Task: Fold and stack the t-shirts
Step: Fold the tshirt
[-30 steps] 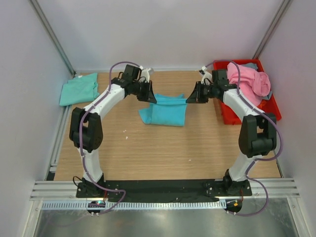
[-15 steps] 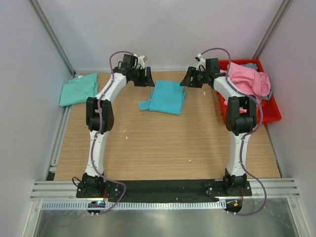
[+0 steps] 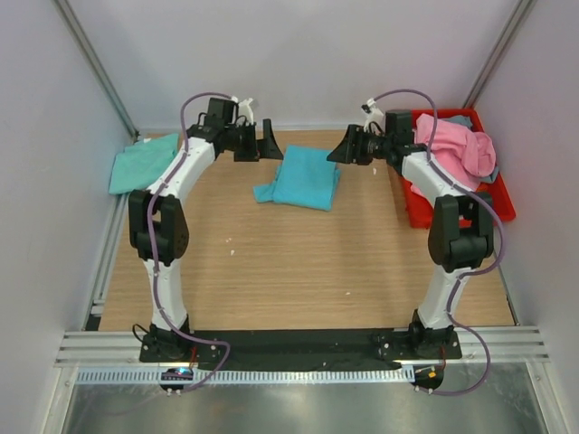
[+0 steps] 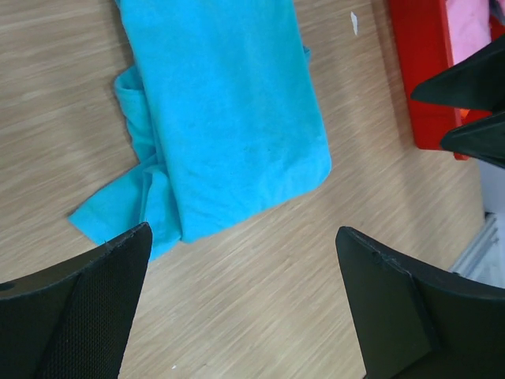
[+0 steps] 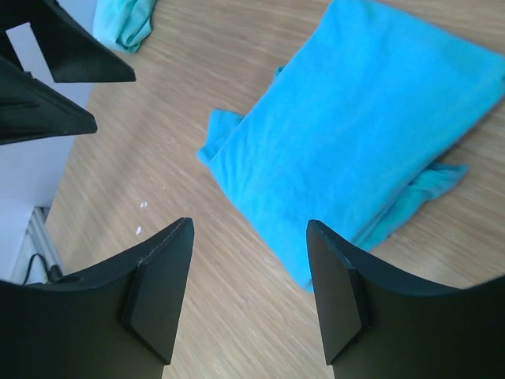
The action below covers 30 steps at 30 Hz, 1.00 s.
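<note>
A folded turquoise-blue t-shirt (image 3: pixel 303 178) (image 4: pixel 229 118) (image 5: pixel 363 142) lies flat at the back middle of the table, with a sleeve corner sticking out on its left. My left gripper (image 3: pixel 268 143) (image 4: pixel 245 245) hovers open just left of its far edge, holding nothing. At the shirt's right, my right gripper (image 3: pixel 342 148) (image 5: pixel 249 229) is open and empty too. A folded mint-green t-shirt (image 3: pixel 145 163) (image 5: pixel 126 22) rests at the back left. A pink t-shirt (image 3: pixel 455 149) is heaped in the red bin, with a grey-blue t-shirt (image 3: pixel 460 120) peeking out behind it.
The red plastic bin (image 3: pixel 502 203) (image 4: pixel 422 71) stands at the back right, close to the right arm. White walls and metal frame posts close in the back and sides. Small white specks (image 3: pixel 232 241) lie on the wood.
Both grippers opened and let go of the turquoise-blue shirt, which now lies folded further back. Each arm has moved toward the back of the table.
</note>
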Available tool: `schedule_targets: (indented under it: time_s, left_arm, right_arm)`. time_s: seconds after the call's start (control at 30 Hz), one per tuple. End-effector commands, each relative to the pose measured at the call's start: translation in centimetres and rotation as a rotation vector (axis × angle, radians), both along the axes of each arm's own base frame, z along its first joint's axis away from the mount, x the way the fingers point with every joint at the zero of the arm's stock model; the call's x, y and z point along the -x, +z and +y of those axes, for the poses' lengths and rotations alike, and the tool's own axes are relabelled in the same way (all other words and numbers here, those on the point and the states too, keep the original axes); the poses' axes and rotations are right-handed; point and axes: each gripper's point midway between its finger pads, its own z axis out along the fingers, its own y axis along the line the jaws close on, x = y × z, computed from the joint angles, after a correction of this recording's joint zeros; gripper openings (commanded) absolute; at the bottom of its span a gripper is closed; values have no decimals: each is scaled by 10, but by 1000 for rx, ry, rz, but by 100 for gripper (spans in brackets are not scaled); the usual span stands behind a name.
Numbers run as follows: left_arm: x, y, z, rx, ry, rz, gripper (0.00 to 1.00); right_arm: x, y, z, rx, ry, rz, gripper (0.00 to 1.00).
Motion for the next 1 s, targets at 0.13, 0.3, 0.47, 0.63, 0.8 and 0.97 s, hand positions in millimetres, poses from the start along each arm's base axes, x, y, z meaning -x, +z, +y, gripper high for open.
schedule_targets:
  time_s: [0.13, 0.3, 0.47, 0.63, 0.8, 0.97]
  left_arm:
    - [5, -34, 33, 363, 50, 311, 100]
    - [-20, -52, 57, 534, 89, 393, 100]
    - [-24, -78, 70, 451, 138, 448, 100]
    - [-30, -100, 66, 485, 134, 521, 100]
    - [-35, -112, 63, 437, 177, 524, 99]
    - [-25, -134, 73, 107, 220, 486, 100]
  right_arm:
    - [0, -22, 22, -108, 82, 106, 65]
    - [-10, -30, 30, -135, 92, 123, 64]
    - [-15, -42, 40, -148, 102, 151, 64]
    - [-12, -54, 53, -142, 126, 173, 64]
    - [-15, -66, 50, -103, 114, 180, 64]
    - [-11, -76, 50, -102, 115, 209, 64]
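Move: The folded t-shirt's middle lies about 8 cm to the left hand's right, 1 cm ahead and some 15 cm below. The loose sleeve is about 2 cm left of that hand and 3 cm back. From the right hand the t-shirt's middle is about 9 cm left, 1 cm ahead and 15 cm down; the red bin stands some 28 cm to that hand's right and 5 cm farther out. Both open hands sink and shift leftward, the left about 12 cm and tipping down, the right towards the t-shirt. ##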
